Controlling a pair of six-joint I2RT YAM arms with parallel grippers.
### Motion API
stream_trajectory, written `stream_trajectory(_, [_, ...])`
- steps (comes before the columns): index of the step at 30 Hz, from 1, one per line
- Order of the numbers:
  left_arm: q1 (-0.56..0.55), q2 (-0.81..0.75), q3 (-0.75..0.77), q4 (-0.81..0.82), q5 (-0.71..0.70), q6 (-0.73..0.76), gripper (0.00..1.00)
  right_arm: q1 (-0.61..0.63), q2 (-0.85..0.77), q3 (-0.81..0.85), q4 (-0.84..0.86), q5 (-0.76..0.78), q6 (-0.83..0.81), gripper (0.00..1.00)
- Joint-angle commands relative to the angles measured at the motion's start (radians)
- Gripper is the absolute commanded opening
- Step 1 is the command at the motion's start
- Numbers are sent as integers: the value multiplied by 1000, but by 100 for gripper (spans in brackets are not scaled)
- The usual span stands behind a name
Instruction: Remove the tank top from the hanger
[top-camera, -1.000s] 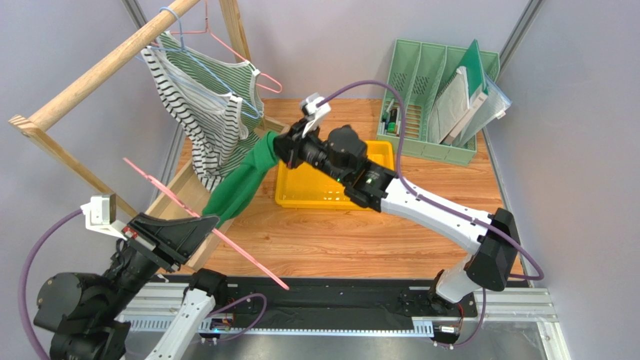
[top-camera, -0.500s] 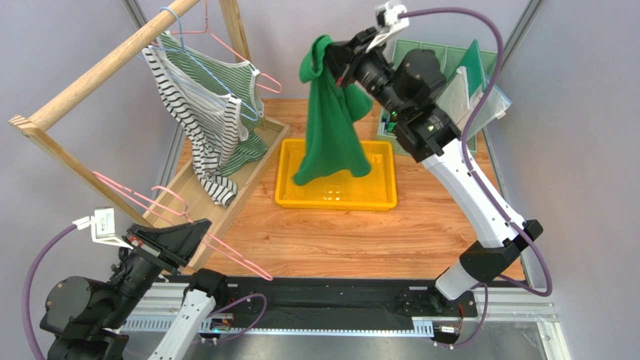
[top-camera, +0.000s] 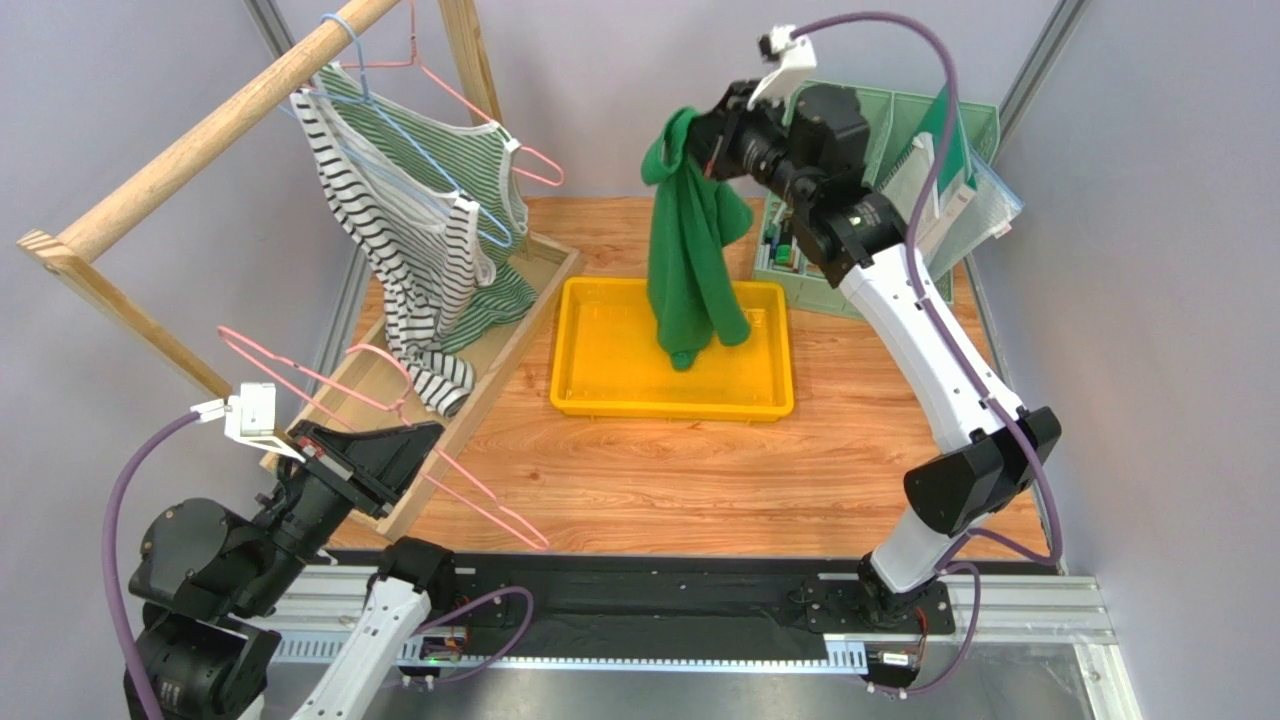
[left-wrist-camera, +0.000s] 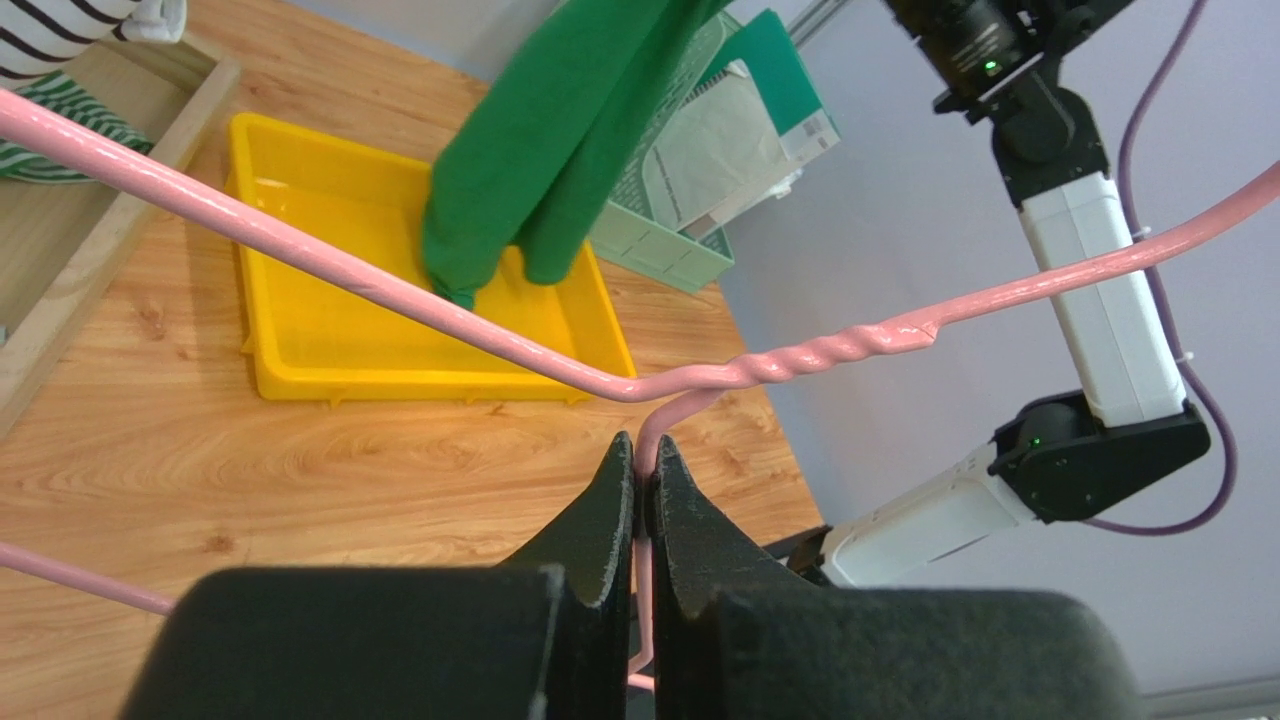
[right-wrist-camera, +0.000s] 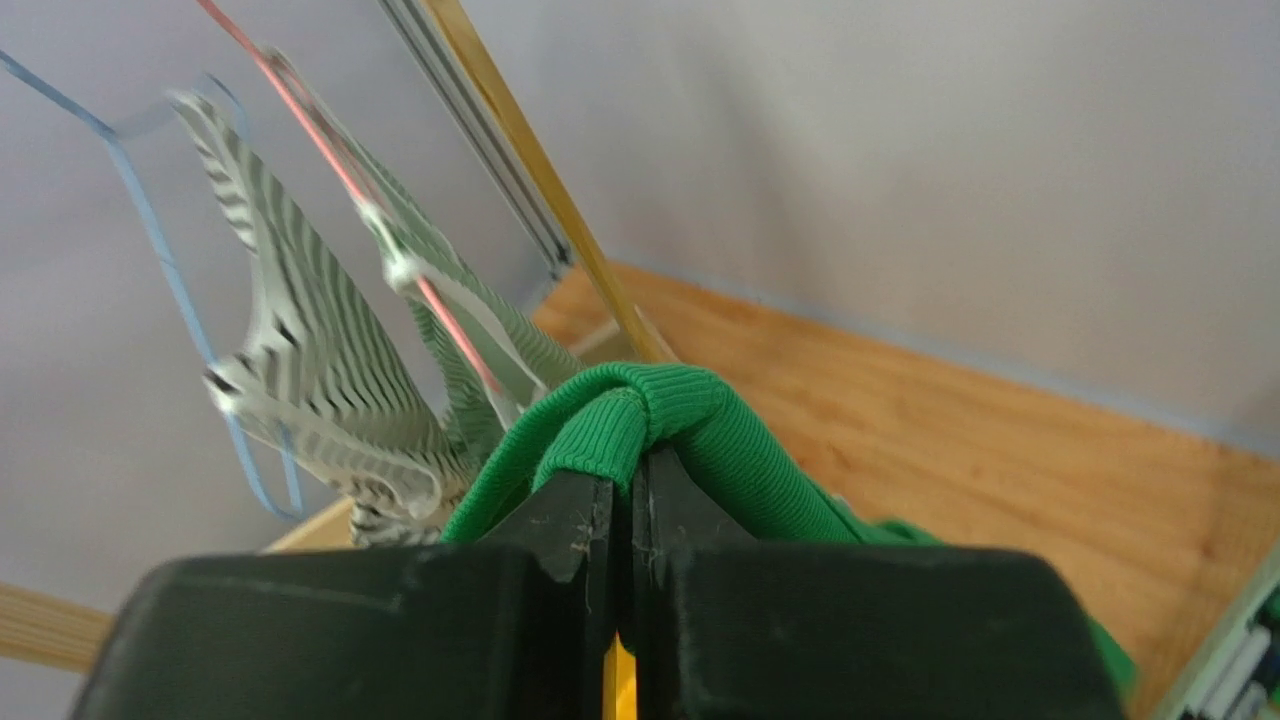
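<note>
The green tank top (top-camera: 691, 255) hangs free of the hanger, bunched at its top in my right gripper (top-camera: 696, 132), which is shut on it high above the yellow tray (top-camera: 669, 408). Its lower end dangles just over the tray. The right wrist view shows the ribbed green fabric (right-wrist-camera: 721, 435) pinched between that gripper's (right-wrist-camera: 631, 477) jaws. The bare pink wire hanger (top-camera: 496, 518) sits at the near left, with my left gripper (top-camera: 406, 440) shut on its neck. In the left wrist view the hanger's twisted wire (left-wrist-camera: 812, 356) rises from the shut gripper (left-wrist-camera: 642, 450), with the tank top (left-wrist-camera: 556, 135) beyond.
A wooden clothes rack (top-camera: 196, 150) stands at the left with striped tops (top-camera: 421, 225) on blue and pink hangers, above its wooden base tray (top-camera: 451, 390). A green file organizer (top-camera: 872, 180) with folders stands at the back right. The right arm stretches high across the right side.
The right gripper pulled the green tank top off the pink hanger and lifted it up and right over the yellow tray. The left gripper kept holding the empty hanger at the near left.
</note>
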Motion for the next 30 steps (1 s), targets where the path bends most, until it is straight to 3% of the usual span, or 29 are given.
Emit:
stream_trajectory(1, [-3, 8, -14, 50, 20, 30, 0, -3, -57, -204, 5, 40, 0, 0])
stream_trajectory(7, [-3, -10, -42, 48, 17, 27, 0, -4, -63, -509, 17, 37, 32, 0])
stream_trajectory(11, [-3, -16, -53, 50, 21, 30, 0, -18, -46, -603, -24, 49, 21, 0])
stream_trajectory(14, [-3, -18, -62, 51, 18, 30, 0, -52, -25, -616, -129, 129, 20, 0])
stream_trajectory(18, [-3, -30, -76, 53, 14, 32, 0, -96, 15, -607, -248, 391, 33, 0])
stream_trajectory(20, [-3, -33, -80, 53, 11, 32, 0, -98, 50, -587, -298, 422, 35, 0])
stream_trajectory(25, [-3, -35, -97, 62, 3, 24, 0, -87, 151, -481, -407, 431, 78, 15])
stream_trajectory(28, [-3, -33, -108, 74, 0, 12, 0, -73, 254, -392, -522, 526, 76, 37])
stream_trajectory(29, [-3, -31, -114, 77, 1, 10, 0, -60, 267, -368, -558, 618, 73, 51])
stream_trajectory(30, [-3, -31, -118, 83, 1, 7, 0, -53, 277, -346, -593, 666, 67, 56])
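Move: The right hand still pinches the green tank top, which hangs over the yellow tray; the tray's middle lies some 42 cm below this hand, about 6 cm back and straight under it sideways. The green file rack stands roughly 12 cm ahead, 31 cm right and 35 cm down; the hanging striped tops are about 30 cm left, 2 cm back and 18 cm down. From the left hand, the tray is roughly 30 cm ahead, 26 cm right and 37 cm down. Right hand lowers tank top about 40 cm into tray, swinging right, tipping down, opening; left, keeping hanger, sinks slightly. ##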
